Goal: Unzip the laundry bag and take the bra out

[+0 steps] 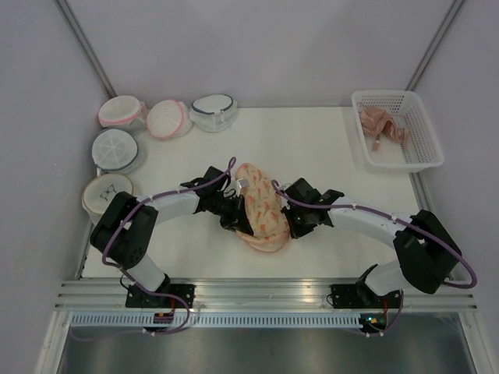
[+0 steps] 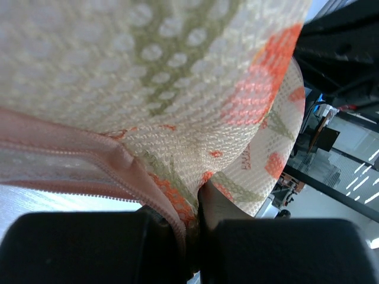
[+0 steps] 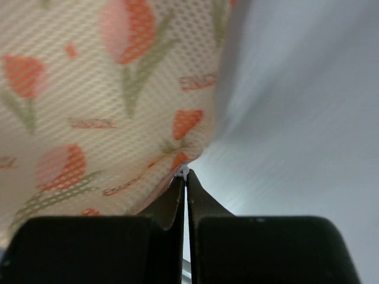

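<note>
The laundry bag [image 1: 261, 206], cream-peach mesh with orange tulip print and a pink zip edge, lies mid-table between my two grippers. My left gripper [image 1: 234, 212] is shut on the bag's edge by the pink zip [image 2: 118, 171]; the mesh [image 2: 177, 89] fills the left wrist view. My right gripper [image 1: 295, 222] is shut on the small white zip pull [image 3: 184, 172] at the bag's edge; the printed mesh [image 3: 106, 106] fills the upper left of the right wrist view. The bra is hidden.
Several round white mesh bags with coloured rims sit at the back left [image 1: 168, 118] and along the left edge [image 1: 117, 148]. A white basket [image 1: 425, 128] at the back right holds a peach-pink garment [image 1: 382, 125].
</note>
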`<state>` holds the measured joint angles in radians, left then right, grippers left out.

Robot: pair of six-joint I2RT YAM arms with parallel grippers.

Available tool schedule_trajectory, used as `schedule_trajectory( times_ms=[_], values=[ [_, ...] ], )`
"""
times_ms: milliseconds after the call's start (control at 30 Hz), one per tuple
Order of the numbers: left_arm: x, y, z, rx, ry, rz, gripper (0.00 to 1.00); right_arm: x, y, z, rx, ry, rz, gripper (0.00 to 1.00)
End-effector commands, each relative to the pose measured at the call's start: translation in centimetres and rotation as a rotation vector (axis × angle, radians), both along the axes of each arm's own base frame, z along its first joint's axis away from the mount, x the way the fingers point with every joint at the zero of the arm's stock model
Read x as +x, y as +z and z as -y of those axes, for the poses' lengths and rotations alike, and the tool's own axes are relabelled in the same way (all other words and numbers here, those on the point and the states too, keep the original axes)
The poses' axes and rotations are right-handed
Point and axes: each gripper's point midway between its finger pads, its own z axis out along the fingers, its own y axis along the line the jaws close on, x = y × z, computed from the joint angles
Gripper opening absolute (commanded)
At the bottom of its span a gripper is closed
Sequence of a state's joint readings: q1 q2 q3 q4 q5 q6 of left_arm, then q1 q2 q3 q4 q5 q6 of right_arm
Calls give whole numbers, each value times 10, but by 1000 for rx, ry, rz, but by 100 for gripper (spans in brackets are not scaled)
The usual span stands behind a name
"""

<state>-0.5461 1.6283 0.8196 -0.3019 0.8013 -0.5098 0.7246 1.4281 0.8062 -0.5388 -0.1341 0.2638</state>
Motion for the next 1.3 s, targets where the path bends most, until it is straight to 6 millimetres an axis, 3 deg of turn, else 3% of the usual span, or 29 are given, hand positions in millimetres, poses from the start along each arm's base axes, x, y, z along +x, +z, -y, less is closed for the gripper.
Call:
schedule_trajectory(
  times_ms=[0, 67, 133, 200, 467, 533, 567, 600, 633, 700, 733, 833, 1033, 1067, 1100, 1200, 1267],
  values=[
    [-17, 23, 7, -112, -114, 26, 2, 45, 9, 25, -168, -168, 166, 0],
    [-19, 23, 6, -111, -113, 21, 2, 55, 14, 34, -208, -226, 211, 0],
    [-21, 22, 4, -108, -113, 17, 2, 72, 25, 54, -293, -340, 307, 1],
    [-23, 22, 4, -109, -116, 10, 2, 77, 29, 58, -314, -364, 333, 0],
    [-19, 23, 6, -111, -114, 15, 2, 89, 22, 41, -265, -354, 322, 0],
    [-12, 19, 5, -78, -90, 36, 9, 88, 27, 37, -235, -343, 323, 3],
    [-10, 18, 5, -63, -77, 37, 17, 87, 32, 38, -229, -343, 329, 39],
    [-6, 16, 5, -43, -60, 44, 39, 86, 35, 39, -229, -344, 331, 49],
    [1, 11, 2, -4, -32, 69, 48, 86, 38, 41, -232, -346, 336, 54],
    [8, 10, 2, 27, 7, 75, 64, 82, 46, 45, -231, -351, 343, 90],
    [13, 7, 0, 53, 28, 89, 65, 81, 49, 47, -232, -355, 344, 98],
    [25, 7, -4, 111, 127, 94, 67, 73, 57, 49, -210, -353, 343, 98],
    [47, 30, -30, 200, 410, 202, 70, 55, 84, 4, -20, -219, 359, 98],
    [45, 30, -35, 208, 441, 206, 71, 52, 90, -4, 14, -201, 364, 98],
    [45, 46, -38, 174, 481, 240, 73, 45, 94, -16, 59, -159, 347, 98],
    [39, 54, -45, 140, 558, 243, 74, 42, 107, -29, 113, -148, 358, 98],
    [31, 48, -51, 148, 578, 216, 74, 42, 111, -29, 120, -156, 360, 98]
  ],
)
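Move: Both grippers hold the laundry bag. From the left fingers its middle lies about 7 cm ahead, 5 cm to the right and 3 cm lower; its near end is some 5 cm back and 5 cm right, its far end about 18 cm straight ahead. From the right fingers, closed on a small white pull at its right edge, the bag's middle is roughly 7 cm ahead, 6 cm left and slightly lower; the near end lies about 5 cm back and 7 cm left. Keep the left gripper pinching the bag while the right, still shut on the white pull, drags it about 5 cm forward and 3 cm to the right. Open both there: lift the right some 7 cm, swinging it back left over the bag; let the left dip slightly, then rise about 6 cm, draw off left and forward, and turn some 25 degrees counter-clockwise. ##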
